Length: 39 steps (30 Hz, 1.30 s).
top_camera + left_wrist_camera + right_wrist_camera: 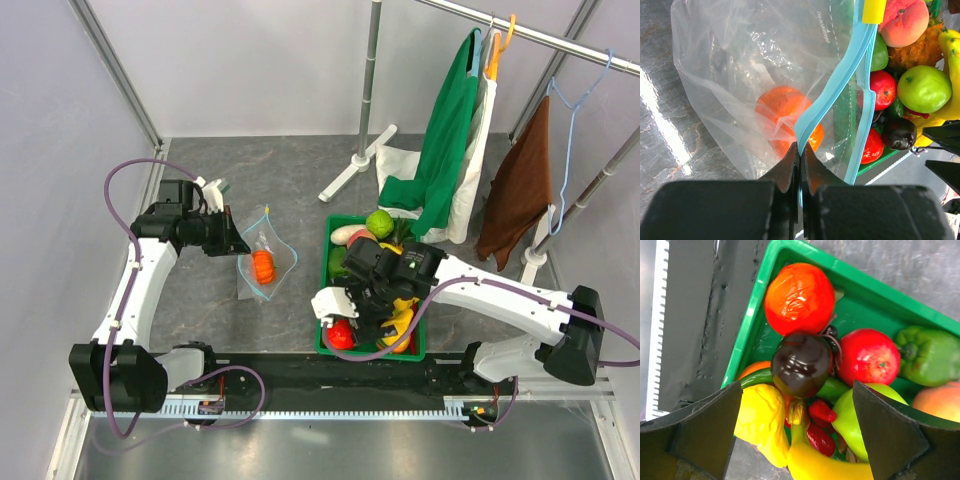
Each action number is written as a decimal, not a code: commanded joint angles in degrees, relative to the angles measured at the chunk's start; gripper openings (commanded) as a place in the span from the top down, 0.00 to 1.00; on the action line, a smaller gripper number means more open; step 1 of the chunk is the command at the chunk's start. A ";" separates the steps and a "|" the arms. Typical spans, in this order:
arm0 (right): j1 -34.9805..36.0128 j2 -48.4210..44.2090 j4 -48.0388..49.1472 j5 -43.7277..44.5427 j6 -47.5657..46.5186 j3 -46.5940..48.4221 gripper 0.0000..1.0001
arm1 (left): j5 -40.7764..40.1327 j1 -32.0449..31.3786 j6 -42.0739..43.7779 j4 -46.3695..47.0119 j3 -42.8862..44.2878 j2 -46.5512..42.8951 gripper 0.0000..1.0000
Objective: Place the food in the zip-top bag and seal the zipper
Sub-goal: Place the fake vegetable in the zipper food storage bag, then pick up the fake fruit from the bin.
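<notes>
The clear zip-top bag (268, 262) lies on the grey table left of the green crate (326, 262), with an orange food piece (782, 107) inside it. My left gripper (801, 150) is shut on the bag's light-blue zipper (840, 85), holding the mouth up at its near-left edge (238, 243). The right gripper (797, 425) hangs open over the crate's near-left corner (340, 305). Between and just beyond its fingers sit a dark piece (801, 365), a yellow piece (762, 415), a banana (825, 465) and a green apple (855, 415). It holds nothing.
The crate wall (747, 330) also holds an orange-red tomato (799, 298), a red apple (869, 356) and a green pepper (932, 356). A clothes rack with a green garment (445, 140) and a brown cloth (520, 190) stands at the back right, its white foot (355, 165) behind the crate.
</notes>
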 commanded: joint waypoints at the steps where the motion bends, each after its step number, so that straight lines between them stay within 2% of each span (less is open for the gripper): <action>1: 1.30 0.15 4.10 -0.41 -2.99 -2.95 0.02 | 1.76 -0.13 -0.03 1.36 -0.26 -0.68 0.98; 10: 1.57 2.35 10.43 2.93 -2.20 -6.57 0.02 | 2.03 -0.13 -0.20 1.36 -0.08 -0.60 0.98; 26: 2.18 5.78 7.45 4.16 -4.22 -6.57 0.15 | 2.64 -0.13 -0.38 1.37 0.36 0.54 0.98; 28: 2.18 6.04 7.45 3.64 -3.61 -6.22 0.21 | 2.73 -0.13 -0.38 1.36 0.36 0.37 0.98; 29: 2.18 6.13 7.45 3.46 -3.26 -5.69 0.31 | 2.64 -0.13 -0.29 1.36 0.27 0.28 0.98; 33: 2.18 5.96 7.27 2.23 -0.63 -2.89 0.55 | 2.56 -0.13 -0.29 1.36 0.01 -0.16 0.98; 39: 1.74 6.66 10.07 0.29 6.83 9.59 0.63 | 2.82 -0.13 -0.20 1.36 -0.08 -0.25 0.98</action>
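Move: The dark round vegetable lies almost under my open right fingers, about 6 cm down and roughly 1 cm ahead and 1 cm left. In the same basket the red tomato is some 6 cm left and 2 cm back, the red apple 7 cm ahead and 3 cm left, and the yellow squash 6 cm right and 1 cm back, all roughly level with it. From my left hand the dark vegetable is around 23 cm right, 16 cm back and some 10 cm lower. I sink my open right hand about 5.5 cm into the basket, easing slightly forward, until the fingers straddle the dark round vegetable between the tomato and the squash. I close them to pinch it from both sides, then start up about 3 cm, carrying it left towards the bag. My left hand keeps its pinch on the bag's mouth. ##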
